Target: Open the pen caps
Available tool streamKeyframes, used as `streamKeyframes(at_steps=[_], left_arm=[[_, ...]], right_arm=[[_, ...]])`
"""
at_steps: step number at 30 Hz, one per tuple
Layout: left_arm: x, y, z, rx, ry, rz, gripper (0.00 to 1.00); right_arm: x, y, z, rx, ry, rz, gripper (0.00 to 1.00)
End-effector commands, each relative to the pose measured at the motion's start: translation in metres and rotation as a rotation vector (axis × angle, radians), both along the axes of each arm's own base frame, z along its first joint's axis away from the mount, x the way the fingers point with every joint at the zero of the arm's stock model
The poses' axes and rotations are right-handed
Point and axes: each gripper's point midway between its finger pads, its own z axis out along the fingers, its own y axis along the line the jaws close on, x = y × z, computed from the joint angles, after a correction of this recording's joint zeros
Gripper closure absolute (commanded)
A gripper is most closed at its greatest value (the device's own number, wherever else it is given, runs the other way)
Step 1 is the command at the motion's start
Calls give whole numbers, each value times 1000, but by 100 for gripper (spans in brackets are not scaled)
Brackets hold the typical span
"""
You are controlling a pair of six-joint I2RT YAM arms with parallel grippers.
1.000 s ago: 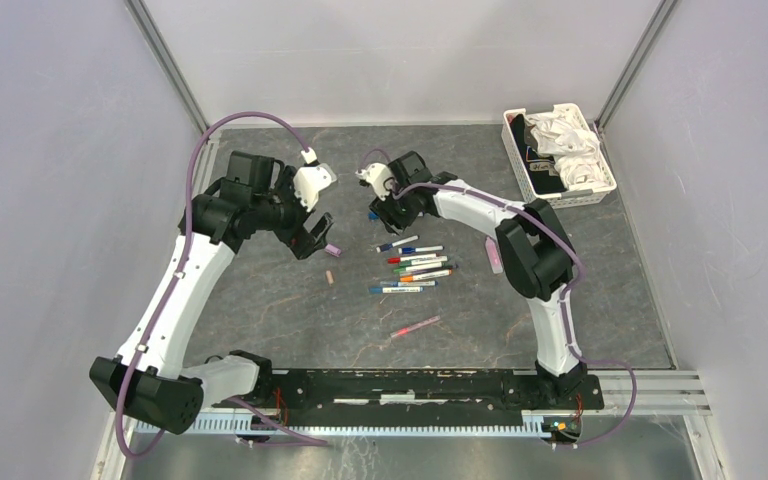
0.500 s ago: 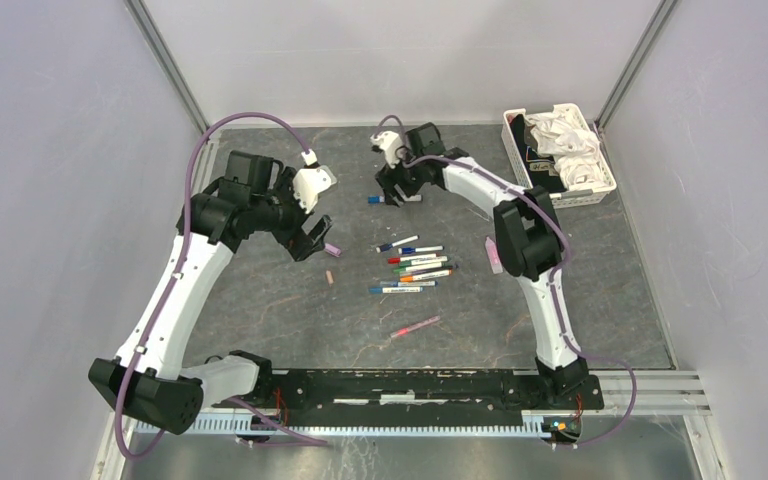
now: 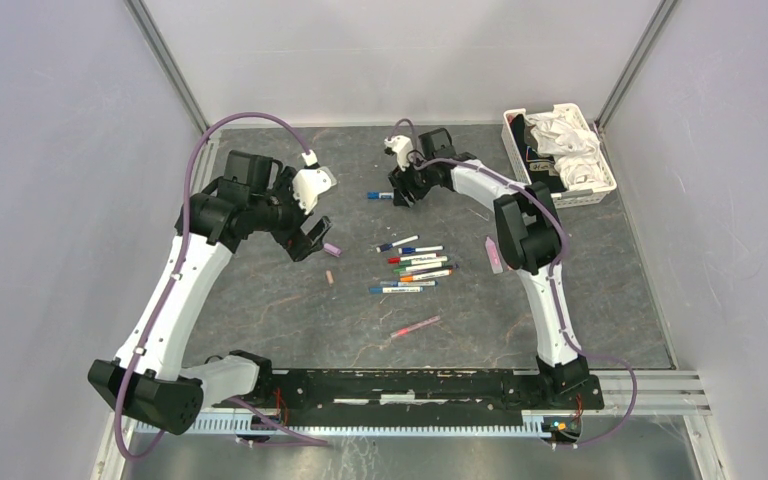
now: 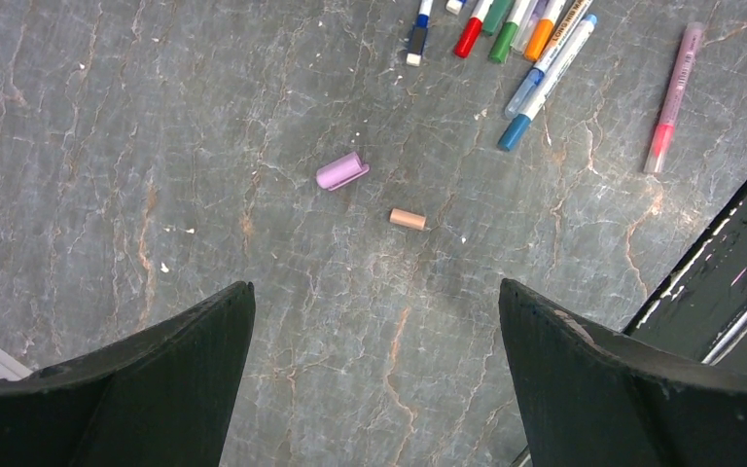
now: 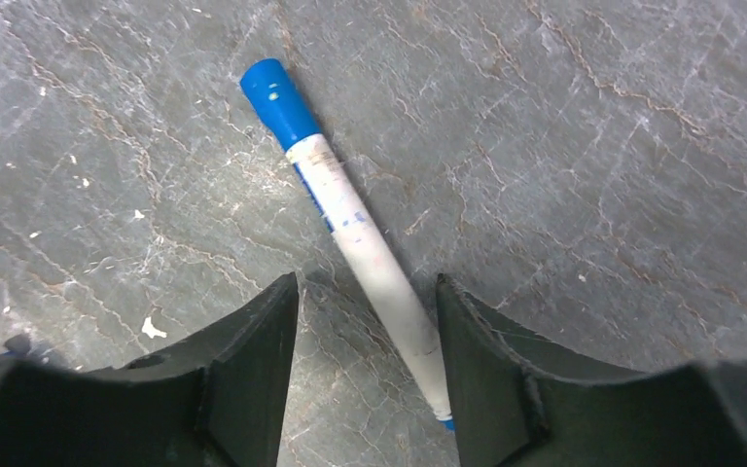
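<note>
A white pen with a blue pen cap (image 5: 277, 102) lies on the grey table, and its barrel (image 5: 370, 253) runs between the fingers of my right gripper (image 5: 367, 282). Those jaws stand apart, wider than the barrel, with a gap on the left side. From above, this pen (image 3: 380, 196) lies just left of the right gripper (image 3: 405, 190), far back on the table. Two loose pen caps lie near my left gripper (image 3: 312, 235): a purple cap (image 4: 341, 171) and a peach cap (image 4: 409, 219). The left gripper (image 4: 376, 287) hangs wide open above bare table.
Several capped pens (image 3: 415, 265) lie in a row at mid-table. A pink pen (image 3: 415, 326) lies nearer the bases and a pink marker (image 3: 493, 254) lies by the right arm. A white slotted basket (image 3: 600, 190) with cloths stands at the back right.
My right gripper has moved toward the back and to the right, away from the row of pens, and the blue-capped pen has moved with it. The left arm has not moved.
</note>
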Motion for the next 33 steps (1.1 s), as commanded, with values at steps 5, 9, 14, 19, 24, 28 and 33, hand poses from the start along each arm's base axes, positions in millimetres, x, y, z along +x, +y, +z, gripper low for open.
streamKeyframes(at_steps=[5, 9, 14, 19, 24, 28, 33], left_arm=[[-6, -2, 12, -4, -43, -51, 0], [-16, -3, 2, 10, -10, -106, 0], [-24, -3, -8, 26, -3, -156, 0], [-19, -4, 7, 8, -79, -157, 0], [-26, -10, 11, -12, -113, -224, 0], [-24, -11, -4, -2, -121, -255, 0], [-19, -12, -19, 10, -87, -260, 0]], right_arm=[[-49, 3, -26, -187, -32, -10, 60], [-52, 6, -30, -213, -41, -22, 80], [-52, 8, -14, -182, -55, -38, 100], [-52, 22, 38, -61, -54, -82, 100], [-97, 45, 106, 181, 27, -11, 100], [-145, 47, 122, 230, 91, 35, 100], [-191, 43, 123, 251, 177, 57, 100]])
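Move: The blue-capped marker lies flat, cap to the left, already between the right hand's open fingers; its middle is about 2 cm left of that hand, level fore and aft, and 1 cm below. A dark-capped marker is some 12 cm back and 1 cm left, a blue one 13 cm back and 3 cm right, and a red one about 15 cm back and 1 cm right. From the left hand, the blue-capped marker lies roughly 22 cm ahead, 16 cm right and 24 cm below. The right hand shuts its fingers on the white barrel, behind the middle on the side away from the cap, while working low over the table about 4 cm back and 2 cm left, then keeps that pinch and carries the marker up and back towards the left hand, rising some 12 cm as its left side rolls up nearly 20 degrees. The left hand, still wide open and empty, draws back about 3 cm, sinks slightly at the end and turns some 10 degrees clockwise. ##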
